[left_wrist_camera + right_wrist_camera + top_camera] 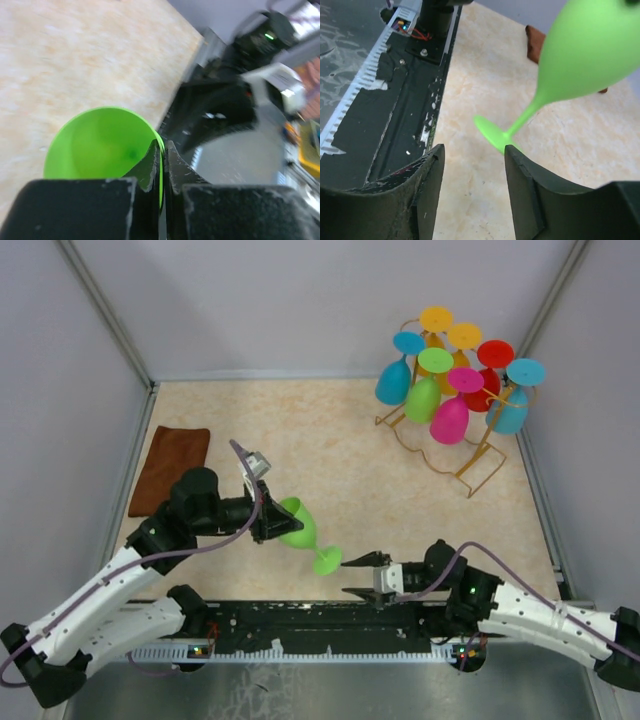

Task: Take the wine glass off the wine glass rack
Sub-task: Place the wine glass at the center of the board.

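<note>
A lime-green wine glass (300, 525) hangs tilted above the table near its front edge, foot (327, 561) pointing toward the right arm. My left gripper (272, 522) is shut on the glass's rim (161, 165), one finger inside the bowl (100, 145) and one outside. My right gripper (358, 575) is open just past the foot (492, 132), which lies off its fingertips (474, 155) with nothing between them. The wine glass rack (480, 465), a golden wire stand, stands at the back right with several coloured glasses (450, 418) hanging on it.
A brown cloth (170, 468) lies at the left side of the table. A black rail (300, 620) runs along the near edge between the arm bases. Grey walls close in the table at the back and both sides.
</note>
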Robot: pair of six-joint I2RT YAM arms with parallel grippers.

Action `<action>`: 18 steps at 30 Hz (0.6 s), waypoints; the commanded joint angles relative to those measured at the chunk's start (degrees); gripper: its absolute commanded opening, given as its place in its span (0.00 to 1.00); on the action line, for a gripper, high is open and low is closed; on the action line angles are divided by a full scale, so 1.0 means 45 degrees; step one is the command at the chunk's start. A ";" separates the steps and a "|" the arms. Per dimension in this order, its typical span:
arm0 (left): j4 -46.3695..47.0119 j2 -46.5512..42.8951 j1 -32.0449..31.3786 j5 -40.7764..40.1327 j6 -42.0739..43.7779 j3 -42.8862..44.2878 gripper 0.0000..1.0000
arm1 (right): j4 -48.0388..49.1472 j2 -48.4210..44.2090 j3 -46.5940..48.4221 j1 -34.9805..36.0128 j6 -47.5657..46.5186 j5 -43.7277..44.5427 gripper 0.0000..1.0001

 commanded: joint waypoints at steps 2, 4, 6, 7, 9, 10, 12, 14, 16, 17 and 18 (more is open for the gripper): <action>-0.0665 -0.0692 0.0047 -0.4578 0.0471 0.0497 0.00 | 0.1442 -0.1045 -0.0182 0.0009 0.0778 0.0347 0.59; -0.0976 -0.0845 0.0044 -0.6169 0.0408 0.0430 0.00 | 0.1469 -0.1382 -0.0198 0.0009 0.0893 0.0855 0.64; -0.1168 -0.0866 0.0059 -0.7704 0.0466 0.0320 0.00 | 0.1487 -0.1648 -0.0200 0.0012 0.1163 0.1556 0.66; -0.1232 -0.0770 0.0050 -0.8463 0.0536 0.0262 0.00 | 0.1503 -0.1756 -0.0198 0.0010 0.1296 0.1830 0.68; -0.1388 -0.0413 0.0049 -0.9879 0.0685 0.0339 0.00 | 0.1591 -0.1931 -0.0199 0.0010 0.1470 0.2257 0.70; -0.1406 -0.0156 0.0049 -1.0398 0.0776 0.0448 0.00 | 0.1669 -0.1999 -0.0198 0.0009 0.1602 0.2508 0.72; -0.1322 0.0446 0.0049 -1.1062 0.1050 0.0742 0.00 | 0.1874 -0.2101 -0.0217 0.0009 0.1908 0.3118 0.77; -0.0949 0.1142 0.0049 -1.1310 0.1693 0.1018 0.00 | 0.2051 -0.2158 -0.0203 0.0009 0.2125 0.3641 0.78; -0.0426 0.1963 0.0066 -1.1472 0.2310 0.1316 0.00 | 0.2101 -0.2192 -0.0167 -0.0001 0.2146 0.3921 0.78; -0.0331 0.2448 0.0068 -1.1647 0.2481 0.1552 0.00 | 0.2187 -0.2209 -0.0145 0.0008 0.2146 0.4057 0.78; -0.0317 0.2894 0.0083 -1.1920 0.2490 0.1830 0.00 | 0.2315 -0.2190 -0.0150 0.0014 0.2216 0.4196 0.79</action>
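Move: My left hand holds the green wine glass by its rim. The board's centre is about 28 cm ahead, 5 cm right and 27 cm below; the brown cloth is about 29 ahead, 35 left, the glass rack some 40 ahead, 38 right and 18 below. From my right hand, the glass's foot is roughly 5 cm left, 3 ahead and level, the board's centre some 34 ahead, 3 left, 15 below. I keep my left fingers shut on the rim and carry the glass some 13 cm forward and 7 cm left, sinking about 4 cm late on, towards the board's centre. The wrist swings some 40 degrees counter-clockwise and tips, bringing the glass upright. My right hand, already free of the glass's foot, rises about 5 cm, eases forward and opens wider. ##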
